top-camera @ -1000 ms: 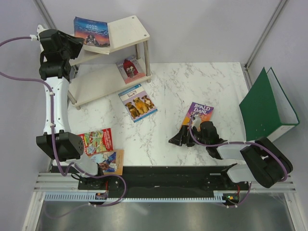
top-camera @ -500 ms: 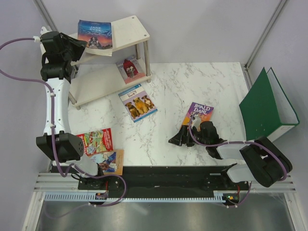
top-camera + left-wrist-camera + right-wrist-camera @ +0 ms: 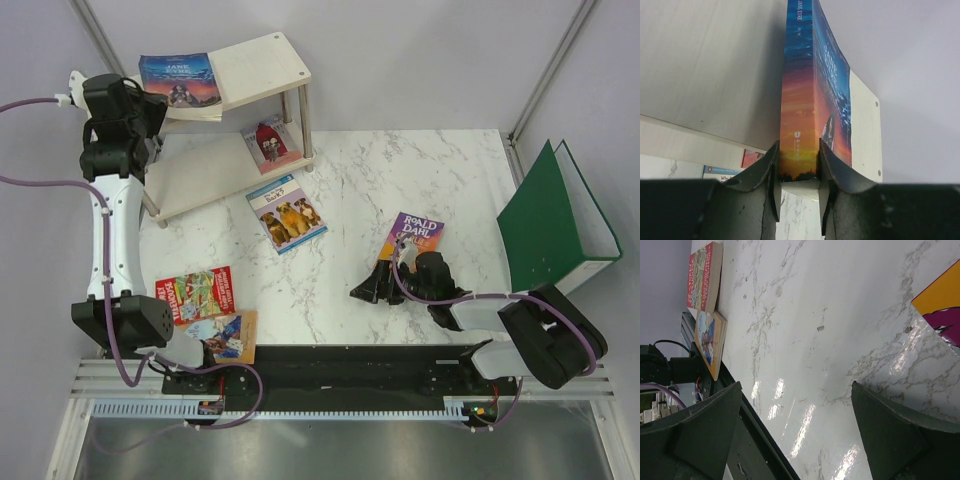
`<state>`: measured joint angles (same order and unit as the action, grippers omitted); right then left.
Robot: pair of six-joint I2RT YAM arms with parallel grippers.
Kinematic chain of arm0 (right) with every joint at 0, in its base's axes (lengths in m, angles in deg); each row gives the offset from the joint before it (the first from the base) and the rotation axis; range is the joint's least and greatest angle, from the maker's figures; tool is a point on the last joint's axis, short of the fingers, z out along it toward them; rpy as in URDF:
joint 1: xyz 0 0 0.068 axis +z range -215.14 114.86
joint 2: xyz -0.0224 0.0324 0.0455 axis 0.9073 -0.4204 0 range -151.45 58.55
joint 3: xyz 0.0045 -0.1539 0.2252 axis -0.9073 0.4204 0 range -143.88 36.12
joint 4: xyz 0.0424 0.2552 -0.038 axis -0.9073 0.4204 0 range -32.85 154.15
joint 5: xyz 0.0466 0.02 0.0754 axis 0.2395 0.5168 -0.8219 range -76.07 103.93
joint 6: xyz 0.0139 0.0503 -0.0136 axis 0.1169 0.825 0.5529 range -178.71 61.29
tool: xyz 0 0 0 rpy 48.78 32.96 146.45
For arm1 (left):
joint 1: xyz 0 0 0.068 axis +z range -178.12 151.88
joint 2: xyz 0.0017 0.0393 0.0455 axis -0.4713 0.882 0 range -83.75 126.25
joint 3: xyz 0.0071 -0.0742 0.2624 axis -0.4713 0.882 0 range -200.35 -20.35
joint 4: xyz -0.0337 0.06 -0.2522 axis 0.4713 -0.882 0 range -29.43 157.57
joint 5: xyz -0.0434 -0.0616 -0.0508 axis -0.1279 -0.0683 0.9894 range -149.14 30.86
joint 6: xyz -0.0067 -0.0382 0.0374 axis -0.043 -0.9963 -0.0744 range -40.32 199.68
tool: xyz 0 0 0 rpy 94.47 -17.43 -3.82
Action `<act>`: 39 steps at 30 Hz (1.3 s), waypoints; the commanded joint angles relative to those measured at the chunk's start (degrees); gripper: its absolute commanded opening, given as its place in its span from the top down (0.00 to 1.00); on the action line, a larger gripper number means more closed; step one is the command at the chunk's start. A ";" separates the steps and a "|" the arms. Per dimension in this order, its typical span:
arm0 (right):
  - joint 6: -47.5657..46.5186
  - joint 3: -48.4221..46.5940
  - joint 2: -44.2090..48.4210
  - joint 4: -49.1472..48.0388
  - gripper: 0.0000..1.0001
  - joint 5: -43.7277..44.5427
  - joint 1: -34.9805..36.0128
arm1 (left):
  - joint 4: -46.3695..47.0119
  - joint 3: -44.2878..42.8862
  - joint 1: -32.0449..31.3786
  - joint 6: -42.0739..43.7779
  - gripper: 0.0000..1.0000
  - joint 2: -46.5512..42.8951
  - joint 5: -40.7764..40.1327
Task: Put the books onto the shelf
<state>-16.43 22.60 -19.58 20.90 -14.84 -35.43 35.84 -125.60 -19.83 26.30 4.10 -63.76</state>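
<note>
My left gripper (image 3: 152,100) is shut on the spine end of the blue "Jane Eyre" book (image 3: 180,80), holding it over the left end of the shelf's top board (image 3: 262,58). In the left wrist view both fingers clamp the book (image 3: 799,100) near the gripper (image 3: 799,172), with the cream shelf board (image 3: 863,135) behind it. A red book (image 3: 270,143) lies on the lower board. On the table lie the dogs book (image 3: 287,213), the Roald Dahl book (image 3: 415,232), the red Treehouse book (image 3: 197,293) and an orange-brown book (image 3: 228,337). My right gripper (image 3: 375,285) rests open beside the Roald Dahl book.
A large green ring binder (image 3: 555,225) stands open at the right edge of the marble table (image 3: 400,180). The right wrist view shows bare marble (image 3: 815,340) between the fingers, the red book (image 3: 704,275) and orange-brown book (image 3: 711,342) far off.
My left gripper has shifted left with the Jane Eyre book, which now sits further toward the left end of the top board. The right arm has not moved.
</note>
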 commanded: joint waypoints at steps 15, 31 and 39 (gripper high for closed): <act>-0.45 0.78 -1.41 3.12 0.02 -0.14 -0.10 | -0.44 -3.29 2.43 -0.49 0.87 3.90 -0.74; -0.36 0.60 -2.29 2.85 0.02 -0.32 -0.18 | -2.29 -0.84 2.87 2.94 0.00 0.04 -6.34; -0.71 0.86 -0.45 4.17 0.02 0.47 -0.10 | -1.59 -1.17 2.96 7.13 0.00 -5.50 -19.01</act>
<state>-16.36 22.58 -20.17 20.22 -15.74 -35.47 33.22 -123.94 -17.31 27.61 2.23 -74.23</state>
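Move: Over the shelf's top board, the left hand still holds Jane Eyre by the near end of its spine; the book's spot on the left part of the board centres about 9 cm ahead, 3 cm right and 2 cm below the hand. Some 36 cm below, the pink book on the lower tier is 11 cm ahead and 22 cm right; Why Do Dogs Bark? lies 4 cm back, 25 cm right and 41 cm down. From the right hand that spot is roughly 35 cm ahead, 40 cm left and 35 cm up. Shifting Jane Eyre about 2.5 cm left and then a little forward along the top board, the left hand sinks slightly while keeping its pinch on the spine. Its fingers then open wide as it dips about another centimetre, let go of the book, and the hand backs off some 3 cm and further left, turning roughly 10 degrees counter-clockwise and rising slightly at the end. ##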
